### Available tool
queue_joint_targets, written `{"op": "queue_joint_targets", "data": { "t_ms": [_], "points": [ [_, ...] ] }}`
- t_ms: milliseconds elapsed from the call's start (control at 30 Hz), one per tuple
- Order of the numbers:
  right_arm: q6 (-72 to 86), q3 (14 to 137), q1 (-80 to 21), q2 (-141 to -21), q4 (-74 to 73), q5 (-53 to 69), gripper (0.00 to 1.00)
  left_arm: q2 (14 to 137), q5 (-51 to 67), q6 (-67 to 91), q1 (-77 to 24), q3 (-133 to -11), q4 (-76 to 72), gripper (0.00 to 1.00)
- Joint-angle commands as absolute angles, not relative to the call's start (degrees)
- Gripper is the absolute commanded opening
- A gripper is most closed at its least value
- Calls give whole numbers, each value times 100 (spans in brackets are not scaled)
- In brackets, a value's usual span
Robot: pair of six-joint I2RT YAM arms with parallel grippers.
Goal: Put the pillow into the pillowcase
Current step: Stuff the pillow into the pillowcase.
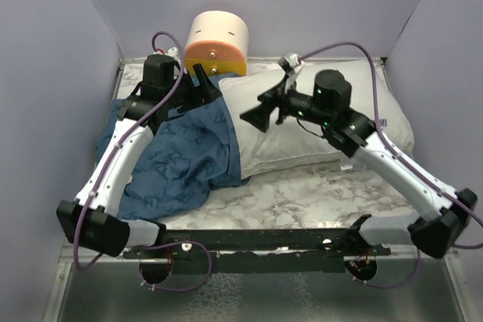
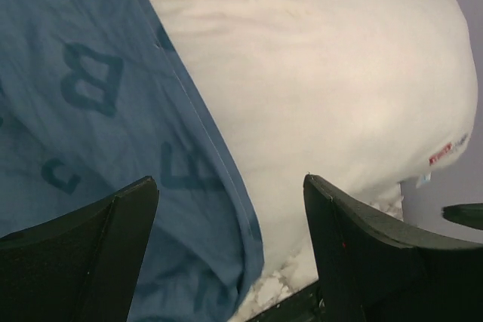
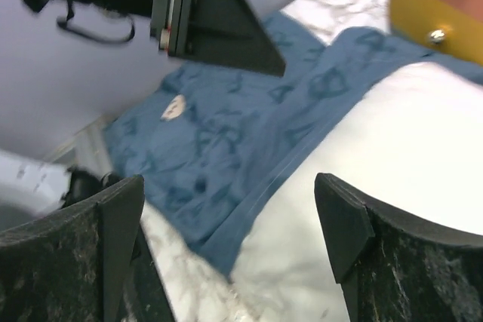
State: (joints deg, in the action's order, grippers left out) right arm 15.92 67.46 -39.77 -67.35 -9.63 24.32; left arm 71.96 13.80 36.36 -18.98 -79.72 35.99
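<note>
The white pillow (image 1: 392,122) lies across the right half of the table, and its left end sits under the hem of the blue pillowcase (image 1: 181,164). My left gripper (image 1: 198,87) hovers open over that hem at the back. In the left wrist view it (image 2: 230,186) holds nothing, with pillowcase (image 2: 83,96) on the left and pillow (image 2: 324,73) on the right. My right gripper (image 1: 256,113) is open above the pillow's left end. In the right wrist view it (image 3: 230,186) is also empty, over the seam between pillowcase (image 3: 226,141) and pillow (image 3: 377,133).
A cream-and-orange cylinder (image 1: 217,39) stands at the back, touching the pillowcase. Pale walls close in the left, back and right. Marble tabletop (image 1: 302,194) shows in front of the pillow, and a black rail (image 1: 264,243) runs along the near edge.
</note>
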Motion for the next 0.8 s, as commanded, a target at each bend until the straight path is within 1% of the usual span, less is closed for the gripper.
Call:
{"op": "queue_joint_targets", "data": {
  "t_ms": [0,67,167,233,267,333,433,467,567,667,733,767],
  "points": [
    [1477,8352,-3800,-8275,-1969,1082,95,7969,1953,4218,-1346,-7881,2486,81],
    [1569,8753,-3666,-8712,-2055,1077,95,8415,1993,4420,-1293,-7972,2219,81],
    [1727,9132,-3393,-9320,-2127,1077,95,9098,2034,4519,-1291,-8546,2324,81],
    [1678,9541,-3276,-9857,-2634,1037,94,9382,2032,4564,-1289,-8805,2402,81],
    [1640,9684,-3248,-10090,-2862,991,93,9458,2016,4572,-1292,-8845,2371,81],
    [1565,9733,-3233,-10335,-3178,964,88,9519,1958,4562,-1291,-8842,2298,81],
    [1553,9043,-3228,-10069,-3046,994,76,9531,1961,4496,-1287,-8777,2264,81],
    [1552,8647,-3230,-9883,-2853,1014,68,9512,1990,4498,-1291,-8718,2241,81],
    [1561,7703,-3233,-9266,-2513,1077,49,9371,2024,4487,-1300,-8474,2229,80],
    [1639,6970,-3233,-8723,-2181,1356,30,9154,1886,4364,-1362,-8281,2328,79],
    [1780,6533,-3234,-8417,-1958,1529,21,9019,1760,4238,-1451,-8261,2488,79],
    [1867,6285,-3232,-8248,-1893,1572,19,8965,1686,4168,-1509,-8274,2545,79]
  ]
}}
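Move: The pillow patch to pinch lies about 15 cm ahead of the right hand and 14 below; the pillow's middle is some 8 ahead, 17 right, 22 below, the pillowcase mouth 5 ahead, 12 left, 18 below. From the left hand, the mouth's far corner is roughly 14 ahead, 6 right, 15 below, and the drawer box 25 ahead, 3 right, 10 below. Right hand reaches 17 cm forward and down, pinches pillow, draws back; left, open, dips forward towards mouth corner. ##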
